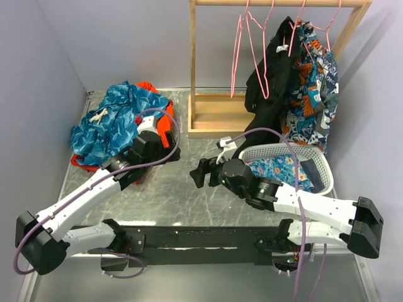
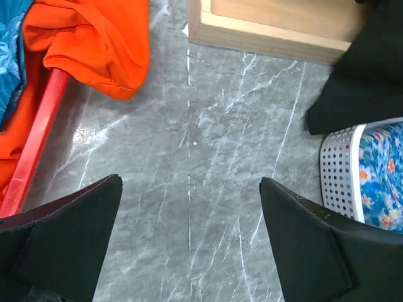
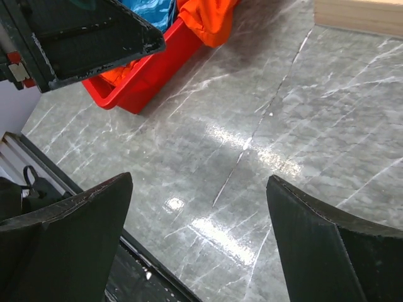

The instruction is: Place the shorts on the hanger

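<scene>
The teal-blue leaf-print shorts (image 1: 112,123) lie crumpled in a red bin (image 1: 79,162) at the left, white drawstring up; a strip of them (image 2: 9,56) shows in the left wrist view. Bare pink hangers (image 1: 237,53) hang from the wooden rack (image 1: 280,3) at the back. My left gripper (image 1: 165,148) hovers by the bin's right edge, open (image 2: 190,181) over bare marble. The right gripper (image 1: 199,172) is open (image 3: 198,181) high over the table's middle, pointing toward the bin (image 3: 151,69).
A plain orange garment (image 1: 162,108) drapes over the bin's right side (image 2: 94,44). A black garment (image 1: 274,69) and a navy-and-orange floral one (image 1: 315,88) hang on the rack. A white basket (image 1: 318,157) with blue floral fabric stands at the right. The rack's wooden base (image 2: 277,28) lies behind.
</scene>
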Robot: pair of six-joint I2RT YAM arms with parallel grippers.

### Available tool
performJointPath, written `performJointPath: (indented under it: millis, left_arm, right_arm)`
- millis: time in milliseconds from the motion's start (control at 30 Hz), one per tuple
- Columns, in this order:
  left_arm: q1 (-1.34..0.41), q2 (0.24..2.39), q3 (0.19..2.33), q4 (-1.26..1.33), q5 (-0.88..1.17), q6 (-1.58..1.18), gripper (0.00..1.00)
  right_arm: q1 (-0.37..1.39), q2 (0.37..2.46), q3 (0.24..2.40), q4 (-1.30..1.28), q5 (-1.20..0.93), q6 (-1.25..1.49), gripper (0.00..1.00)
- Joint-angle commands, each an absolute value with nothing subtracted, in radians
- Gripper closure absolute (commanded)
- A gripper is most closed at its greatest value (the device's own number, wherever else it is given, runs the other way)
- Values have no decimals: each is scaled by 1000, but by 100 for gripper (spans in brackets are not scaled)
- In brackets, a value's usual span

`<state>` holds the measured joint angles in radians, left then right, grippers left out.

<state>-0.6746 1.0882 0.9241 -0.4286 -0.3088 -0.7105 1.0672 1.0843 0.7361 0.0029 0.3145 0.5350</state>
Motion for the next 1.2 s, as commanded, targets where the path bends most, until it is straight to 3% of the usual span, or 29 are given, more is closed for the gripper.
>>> performJointPath:
  millis: [0, 100, 233, 333, 400, 500, 633, 867, 1000, 1167]
  left_arm:
    - [-676, 1086, 982, -425, -374, -730, 4]
    - [-676, 1132, 1038, -458, -461, -755, 4]
    - [-622, 1273, 1295, -691, -596, -859, 4]
    - [-438, 1371, 1403, -680, -446, -848, 1]
    - [-335, 1454, 1461, -612, -372, -842, 5]
    - [-215, 1604, 1566, -499, -296, -796, 16]
    - [-127, 1807, 1701, -420, -265, -732, 41]
    - [-72, 2101, 1831, -278, -173, -669, 53]
    - [-61, 2152, 1844, -235, -140, -676, 62]
    - [-57, 2111, 1819, -192, -135, -673, 87]
  right_arm:
    - [1066, 1052, 732, 8, 368, 538, 6]
    - [1066, 1043, 726, 8, 364, 537, 5]
    - [1066, 1048, 724, 8, 364, 537, 5]
    - [1065, 1046, 724, -15, 362, 538, 5]
    - [1066, 1045, 727, -18, 356, 538, 5]
    - [1065, 1045, 732, -23, 339, 541, 5]
    - [1066, 1035, 736, -40, 322, 541, 5]
    - [1065, 1052, 749, -54, 321, 529, 5]
    - [1066, 1065, 762, -63, 314, 522, 5]
    - [1066, 1062, 755, -58, 321, 525, 5]
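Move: The far part of the blue shorts, heaped in the red basket, lies about 31 cm ahead of the left hand, some 15 cm to its left and 11 cm below. The middle of the orange cloth on the basket's right side is about 18 cm ahead, 2 cm left and 12 cm below; the rack's wooden base is roughly 26 cm ahead, 22 cm right. From the right hand that part of the shorts lies some 38 cm ahead, 31 cm left. The blue shorts are what the left hand swoops to: it arcs forward about 30 cm and left some 15, first rising 7 cm, then plunging onto their far part to end 10 cm lower than it began. It turns roughly 30 degrees counter-clockwise on the way while the wide-open fingers draw nearly shut, pinching a fold of the cloth. ##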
